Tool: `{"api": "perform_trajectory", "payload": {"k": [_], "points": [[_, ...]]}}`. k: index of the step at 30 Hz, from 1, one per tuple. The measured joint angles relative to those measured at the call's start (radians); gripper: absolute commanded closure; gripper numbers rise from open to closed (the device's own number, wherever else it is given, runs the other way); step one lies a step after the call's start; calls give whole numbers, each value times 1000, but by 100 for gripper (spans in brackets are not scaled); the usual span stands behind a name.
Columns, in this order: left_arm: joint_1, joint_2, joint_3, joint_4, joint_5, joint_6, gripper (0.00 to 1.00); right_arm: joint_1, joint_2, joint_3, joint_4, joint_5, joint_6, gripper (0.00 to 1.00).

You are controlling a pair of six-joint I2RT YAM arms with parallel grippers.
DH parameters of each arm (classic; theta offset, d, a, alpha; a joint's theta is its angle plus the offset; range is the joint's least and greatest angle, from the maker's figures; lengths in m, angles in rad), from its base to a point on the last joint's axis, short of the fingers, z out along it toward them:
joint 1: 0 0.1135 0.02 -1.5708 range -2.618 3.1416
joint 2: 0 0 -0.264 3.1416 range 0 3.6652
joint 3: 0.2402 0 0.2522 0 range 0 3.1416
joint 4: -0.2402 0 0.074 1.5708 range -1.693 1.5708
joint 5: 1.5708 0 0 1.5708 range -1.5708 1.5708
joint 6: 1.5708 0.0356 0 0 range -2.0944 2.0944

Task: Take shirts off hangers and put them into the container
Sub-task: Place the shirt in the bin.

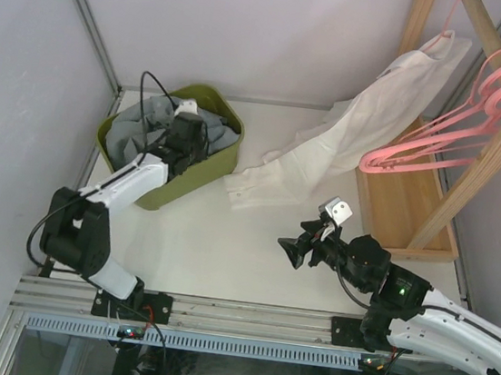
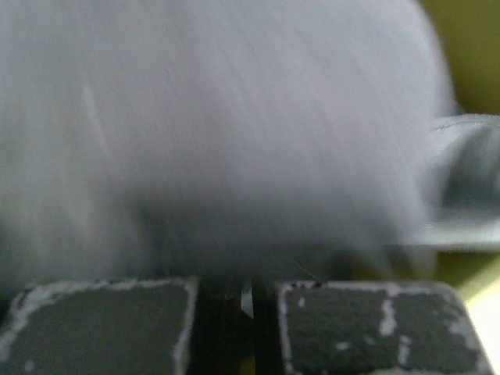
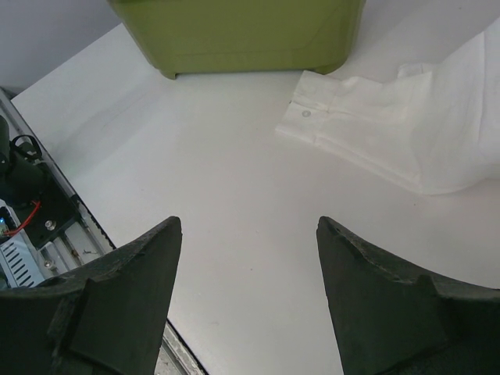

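The olive-green container (image 1: pixel 199 177) stands at the back left with a grey shirt (image 1: pixel 137 126) heaped in it. My left gripper (image 1: pixel 190 140) is down inside the tub, shut, its tips (image 2: pixel 248 285) right against blurred grey fabric (image 2: pixel 234 117); I see nothing pinched between them. A white long-sleeved shirt (image 1: pixel 353 132) hangs from a pink hanger (image 1: pixel 450 20) on the rack pole, and its sleeve and cuff (image 3: pixel 320 113) trail on the table. My right gripper (image 1: pixel 290 250) hovers open over bare table (image 3: pixel 248 226), short of the cuff and the container (image 3: pixel 242 35).
Empty pink hangers (image 1: pixel 439 138) hang from the pole of the light wooden rack (image 1: pixel 412 212) at the right. Grey walls close in the table on the left, back and right. The metal rail with the arm bases (image 1: pixel 216 316) runs along the near edge.
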Motion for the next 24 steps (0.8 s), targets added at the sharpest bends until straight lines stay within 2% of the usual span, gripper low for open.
{"api": "perform_trajectory", "payload": {"k": [3,6,9,14,21,24], "points": [[5,43,-50,13,49,-33,74,0,-8,0,-8,2,2,31],[11,19,-76,12,71,-55,68,0,-10,0,-9,5,2,31],[8,-36,-77,-23,98,-58,52,0,-5,0,-9,7,2,31],[6,-166,-71,-76,136,-39,34,0,13,0,-5,6,2,31],[6,-383,-67,-115,212,-9,19,0,27,0,-3,3,3,31],[11,-450,-38,-132,226,14,19,0,27,0,-2,3,3,31]]}}
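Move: The left fingers are shut, still on the grey shirt at the far right part of the green bin. The bin's middle lies about 4 cm back, 7 cm left and 11 cm below that hand; the shirt's bundle centres some 6 cm left, 2 cm back and 5 cm lower. The white shirt's near end is roughly 17 cm right, 10 cm back and 16 cm down. From the right hand, the bin is about 21 cm ahead, 32 cm left and 15 cm below. Push the shut left fingers about 4 cm farther down with the grey shirt into the bin, and start opening them there. Then spread them nearly wide to let the shirt go while you lift some 16 cm and draw back towards the base, tipping the fingertips up and turning the wrist slightly clockwise. ##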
